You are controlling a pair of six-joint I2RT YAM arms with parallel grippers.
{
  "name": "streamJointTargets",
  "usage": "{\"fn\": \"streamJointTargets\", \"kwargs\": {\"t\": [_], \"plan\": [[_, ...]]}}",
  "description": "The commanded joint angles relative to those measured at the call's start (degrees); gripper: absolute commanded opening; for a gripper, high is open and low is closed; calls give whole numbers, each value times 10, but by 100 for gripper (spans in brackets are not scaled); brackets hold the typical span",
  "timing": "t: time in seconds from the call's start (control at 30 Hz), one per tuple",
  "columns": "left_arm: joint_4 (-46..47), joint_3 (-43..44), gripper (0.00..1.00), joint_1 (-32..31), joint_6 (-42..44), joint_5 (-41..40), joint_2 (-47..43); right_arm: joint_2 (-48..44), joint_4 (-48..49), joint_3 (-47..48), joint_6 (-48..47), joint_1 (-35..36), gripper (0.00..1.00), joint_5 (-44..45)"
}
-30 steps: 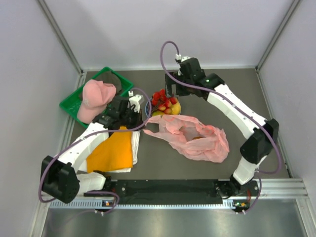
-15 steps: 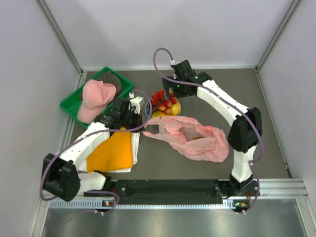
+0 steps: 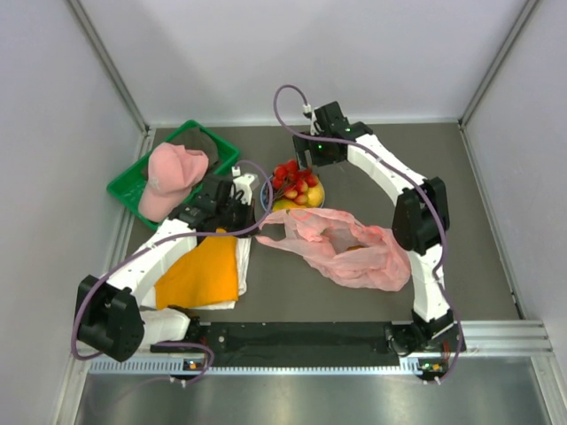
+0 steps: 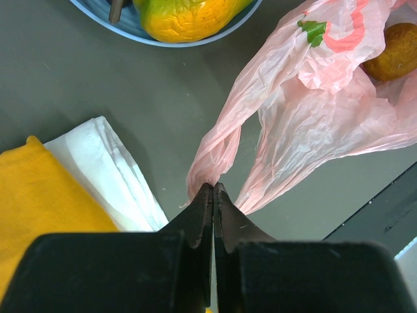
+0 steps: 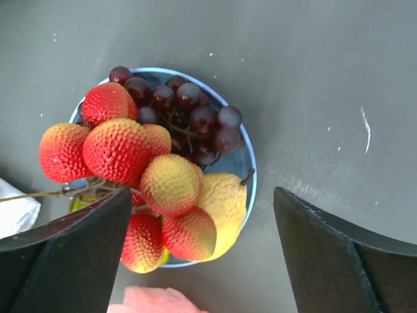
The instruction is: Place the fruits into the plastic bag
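The fruits [image 3: 297, 186] are piled on a light blue plate [image 5: 251, 175]: several red bumpy ones [image 5: 117, 147], dark grapes [image 5: 189, 111] and a yellow one [image 5: 227, 202]. A mango [image 4: 189, 16] lies at the plate's near edge. My right gripper [image 5: 202, 199] hangs open just above the pile, one finger on each side, touching nothing. The pink plastic bag [image 3: 350, 248] lies crumpled in front of the plate, with an orange-brown fruit [image 4: 397, 52] inside it. My left gripper [image 4: 212, 188] is shut on the bag's handle loop [image 4: 215, 153].
A folded orange cloth [image 3: 199, 270] on white cloth [image 4: 111, 169] lies under my left arm. A green basket [image 3: 215, 144] with a pink cap [image 3: 168, 173] stands at the back left. Grey walls close in the table.
The right arm has folded its elbow in toward the middle and brought its gripper lower over the plate. The left gripper has kept its hold on the bag handle.
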Motion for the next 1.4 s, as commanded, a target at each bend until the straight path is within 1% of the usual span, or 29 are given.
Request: {"fn": "streamJointTargets", "kwargs": {"t": [0.0, 0.13, 0.3, 0.5, 0.63, 0.8, 1.13, 1.23, 1.27, 1.37], "plan": [[7, 0, 0, -2, 8, 5, -11, 10, 16, 43, -44, -1, 84, -39], [6, 0, 0, -3, 8, 7, -10, 6, 39, 20, -49, -1, 81, -76], [6, 0, 0, -1, 8, 7, -9, 15, 45, 13, -49, 0, 77, -93], [7, 1, 0, -2, 8, 6, -10, 33, 41, 13, -53, -1, 71, -87], [6, 0, 0, -2, 8, 6, -11, 32, 43, -5, -61, 0, 69, -82], [6, 1, 0, -2, 7, 9, -9, 34, 61, -17, -65, 1, 66, -90], [6, 0, 0, -2, 8, 6, -7, 32, 110, -35, -99, 17, 58, -56], [6, 1, 0, -2, 9, 8, -6, 33, 108, -35, -103, 20, 51, -63], [5, 1, 0, -2, 9, 8, -5, 34, 104, -33, -116, 22, 43, -63], [5, 1, 0, -2, 9, 9, -4, 27, 100, -38, -118, 24, 30, -62]]}}
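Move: From the right hand, the lychee to pinch sits about 3 cm left and some 4 cm below, level with it front to back. Another red lychee lies 3 cm farther left of that one; the grapes are about 4 cm ahead of the hand, 4 cm left and 6 cm down. The yellow pear is almost straight below, 6 cm down and 1 cm back. From the left hand the lychee is roughly 15 cm ahead and 11 cm right, 2 cm lower. Slide the open right gripper about 2 cm left over the bowl, then lower it some 4 cm to the lychee, easing another centimetre left and turning roughly 15 degrees counter-clockwise as you go. Narrow the fingers all the while until they pinch the lychee from both sides. Keep the left gripper still, shut on the bag's handle. ##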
